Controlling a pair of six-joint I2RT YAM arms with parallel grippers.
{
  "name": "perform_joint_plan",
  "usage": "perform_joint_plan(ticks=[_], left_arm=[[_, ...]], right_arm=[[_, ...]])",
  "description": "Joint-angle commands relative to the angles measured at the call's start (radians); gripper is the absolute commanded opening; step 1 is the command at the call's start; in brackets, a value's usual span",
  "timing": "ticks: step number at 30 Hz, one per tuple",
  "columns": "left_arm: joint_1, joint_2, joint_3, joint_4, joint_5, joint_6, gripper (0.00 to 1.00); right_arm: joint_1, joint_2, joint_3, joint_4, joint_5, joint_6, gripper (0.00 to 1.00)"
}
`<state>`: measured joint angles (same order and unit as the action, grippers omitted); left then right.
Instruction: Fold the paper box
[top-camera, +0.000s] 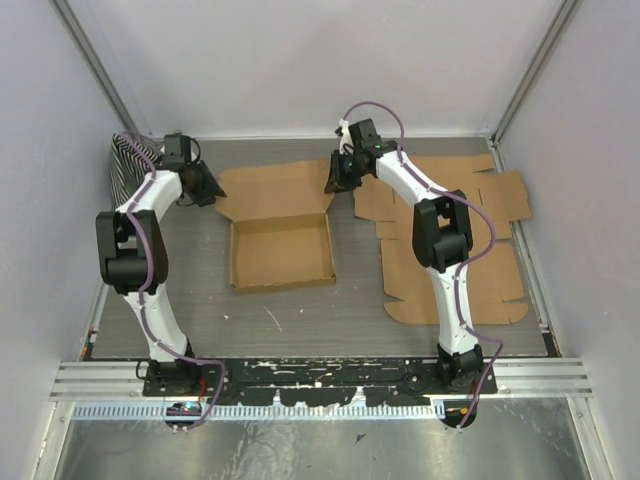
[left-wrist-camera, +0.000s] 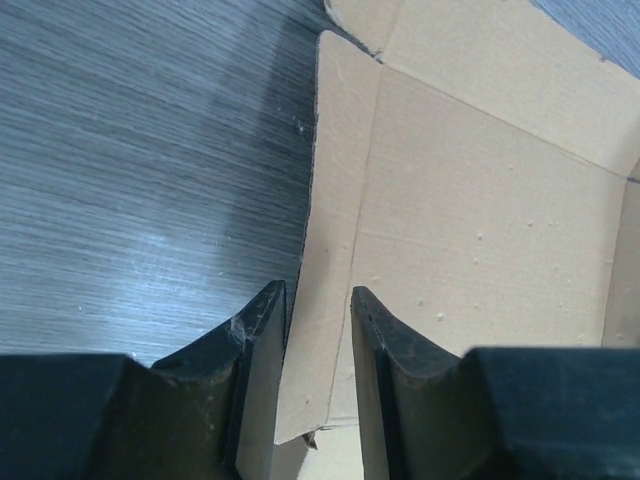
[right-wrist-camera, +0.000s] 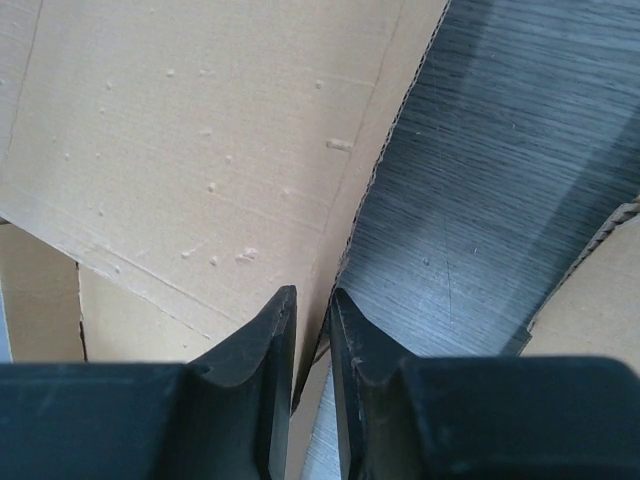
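The paper box (top-camera: 282, 252) lies mid-table as a shallow brown tray, its lid flap (top-camera: 272, 188) spread flat behind it. My left gripper (top-camera: 213, 187) is at the lid's left edge. In the left wrist view its jaws (left-wrist-camera: 318, 300) straddle the lid's narrow side flap (left-wrist-camera: 335, 230), with a gap still showing beside the cardboard. My right gripper (top-camera: 335, 178) is at the lid's right edge. In the right wrist view its jaws (right-wrist-camera: 312, 300) stand almost together, pinching the cardboard edge (right-wrist-camera: 350, 220).
Flat brown cardboard blanks (top-camera: 455, 280) lie stacked on the right, under and beyond the right arm, reaching the back right corner (top-camera: 490, 195). A black-and-white striped object (top-camera: 125, 165) leans at the back left wall. Grey walls close in both sides.
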<state>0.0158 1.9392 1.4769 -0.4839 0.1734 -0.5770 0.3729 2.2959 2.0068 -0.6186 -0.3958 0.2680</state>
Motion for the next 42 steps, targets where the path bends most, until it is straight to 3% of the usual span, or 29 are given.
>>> perform_joint_plan(ticks=[1,8,9,24,32,37,42], left_arm=[[-0.017,0.049,0.071,-0.066,-0.014,0.036,0.36],[-0.033,0.068,0.099,-0.093,-0.029,0.067,0.01],[-0.035,0.058,0.091,-0.085,-0.029,0.066,0.00],[-0.093,-0.273,-0.200,0.305,0.015,0.211,0.00],[-0.137,-0.519,-0.502,0.712,-0.029,0.327,0.00],[-0.160,-0.602,-0.656,0.980,0.022,0.352,0.00],[-0.165,-0.620,-0.697,1.039,0.045,0.367,0.00]], right_arm=[[0.007,-0.004,0.062,0.001,-0.025,-0.005,0.25],[0.012,-0.010,0.069,-0.016,0.006,-0.012,0.24],[0.012,-0.014,0.067,-0.018,0.011,-0.016,0.24],[0.001,-0.141,0.057,-0.045,0.118,-0.059,0.51],[-0.043,-0.185,0.061,-0.082,0.163,-0.116,0.52],[-0.066,-0.193,0.058,-0.090,0.103,-0.158,0.52],[-0.068,-0.209,0.041,-0.056,0.026,-0.179,0.50]])
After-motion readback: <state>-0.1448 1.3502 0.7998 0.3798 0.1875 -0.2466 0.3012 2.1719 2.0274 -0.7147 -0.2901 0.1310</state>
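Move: The lid's left flap lies right at the left hand, already between its open fingers, its middle about 2 cm ahead, 1 cm to the right and 2 cm lower. From that hand the lid panel is centred some 13 cm to the right and 2 cm ahead, and the open tray about 14 cm to the right and 13 cm back. The lid's right flap sits between the right fingers, its middle about 1 cm ahead; from that hand the lid panel's centre is roughly 12 cm to the left and level with it. The lid's left flap is pinched as the left fingers shut on it after a small dip, then carried up about 12 cm while drawn back and to the right towards the tray, the wrist tipping up roughly 50 degrees until the fingers point almost level forward. Meanwhile the right fingers open wider around the right flap, and that hand shifts about 6 cm right and rises nearly as much. ##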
